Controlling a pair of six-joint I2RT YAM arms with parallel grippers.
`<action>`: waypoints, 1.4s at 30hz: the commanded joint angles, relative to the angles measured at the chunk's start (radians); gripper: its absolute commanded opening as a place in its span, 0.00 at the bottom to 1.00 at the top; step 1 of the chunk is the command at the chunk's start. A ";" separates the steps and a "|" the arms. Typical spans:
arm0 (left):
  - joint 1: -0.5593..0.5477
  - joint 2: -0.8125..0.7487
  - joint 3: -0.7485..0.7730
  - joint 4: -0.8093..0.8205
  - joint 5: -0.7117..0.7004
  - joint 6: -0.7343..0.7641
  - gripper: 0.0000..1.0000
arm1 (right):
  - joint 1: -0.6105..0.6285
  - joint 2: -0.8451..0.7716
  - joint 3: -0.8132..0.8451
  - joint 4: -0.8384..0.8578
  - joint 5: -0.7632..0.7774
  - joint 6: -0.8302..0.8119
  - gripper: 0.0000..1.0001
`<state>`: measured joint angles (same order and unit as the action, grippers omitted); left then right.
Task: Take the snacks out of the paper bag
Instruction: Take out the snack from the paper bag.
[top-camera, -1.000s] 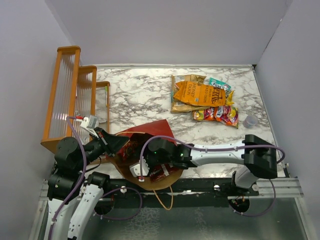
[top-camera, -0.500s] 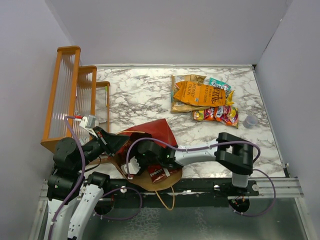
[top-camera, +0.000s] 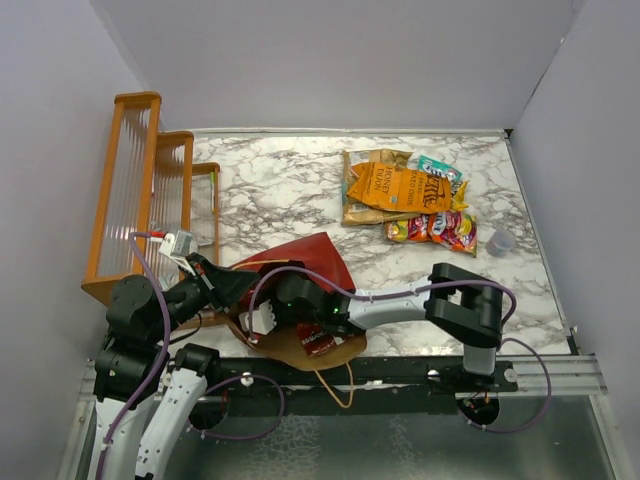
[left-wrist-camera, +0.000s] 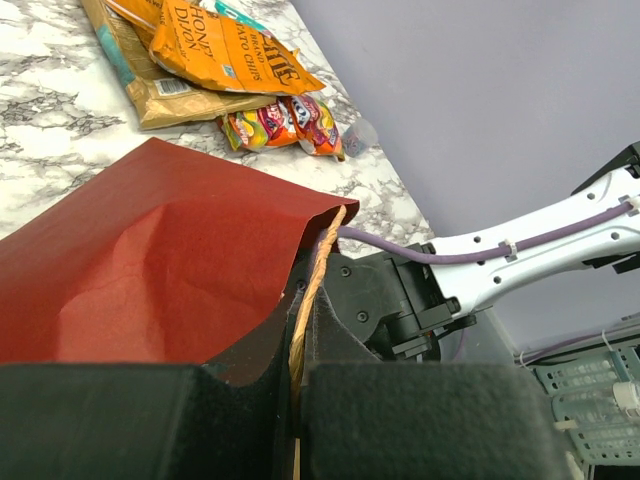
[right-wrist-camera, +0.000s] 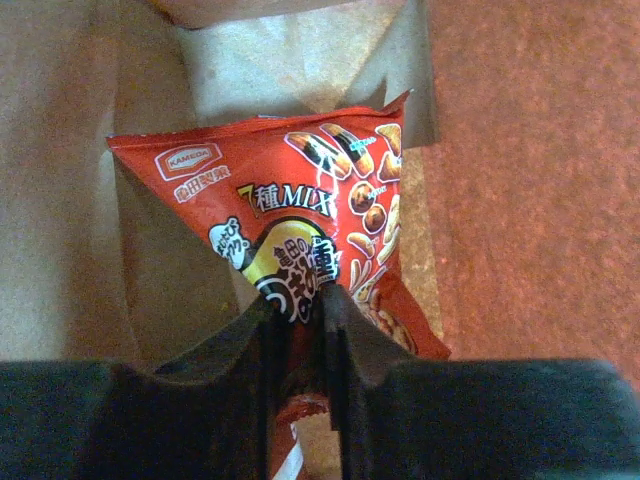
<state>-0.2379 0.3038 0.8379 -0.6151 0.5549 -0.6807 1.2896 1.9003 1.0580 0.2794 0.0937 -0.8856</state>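
The dark red paper bag (top-camera: 310, 258) lies on its side near the table's front edge, mouth toward the arms. My left gripper (left-wrist-camera: 295, 380) is shut on the bag's twisted tan handle (left-wrist-camera: 318, 260), holding the mouth up. My right gripper (right-wrist-camera: 298, 300) reaches inside the bag, jaws shut on a red snack packet (right-wrist-camera: 290, 200) that rests on the brown kraft lining. A dark red packet (top-camera: 315, 343) lies at the bag's mouth. Taken-out snacks sit at the back right: an orange chip bag (top-camera: 400, 187), a teal pouch (top-camera: 440, 168) and red-yellow candy packs (top-camera: 432, 228).
An orange wooden rack (top-camera: 140, 190) stands along the left edge. A small translucent cup (top-camera: 498, 241) sits by the candy packs near the right wall. Grey walls close in the table on three sides.
My right arm has pushed further left into the bag, and its jaws have closed from open onto the red packet. The left gripper has held still on the handle.
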 joint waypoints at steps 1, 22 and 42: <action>-0.003 -0.009 0.018 -0.003 0.002 0.014 0.00 | -0.006 -0.080 -0.034 0.050 0.031 0.039 0.17; -0.002 -0.011 -0.007 0.014 -0.024 0.002 0.00 | -0.006 -0.620 -0.250 -0.216 -0.314 0.080 0.06; -0.003 -0.008 -0.037 0.009 -0.032 0.014 0.00 | -0.007 -1.123 -0.151 -0.223 -0.319 0.179 0.03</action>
<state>-0.2379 0.3027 0.8093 -0.6117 0.5488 -0.6781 1.2854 0.7971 0.8604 -0.0231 -0.4038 -0.7273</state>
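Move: The red snack already lies between the right hand's barely parted fingers, deep in the paper bag, its middle about 2 cm left and 1 cm back of them and 1 cm below. The paper bag's middle is about 6 cm right, 3 cm back and 3 cm above; the dark red packet lies some 12 cm right and 10 cm back, near the same height. From the left hand, the snack lies roughly 5 cm ahead, 3 cm left and 25 cm below. The right hand shuts its slightly open fingers on the red snack and draws it up out of the paper bag, slowly and mostly upward at first, then faster with a swing back and to the right: about 29 cm up and some 15 cm each way. As it climbs, the wrist turns some 45 degrees, bringing the left-pointing fingers from steeply down to level, while the left fingers keep their pinch on the bag's handle. ##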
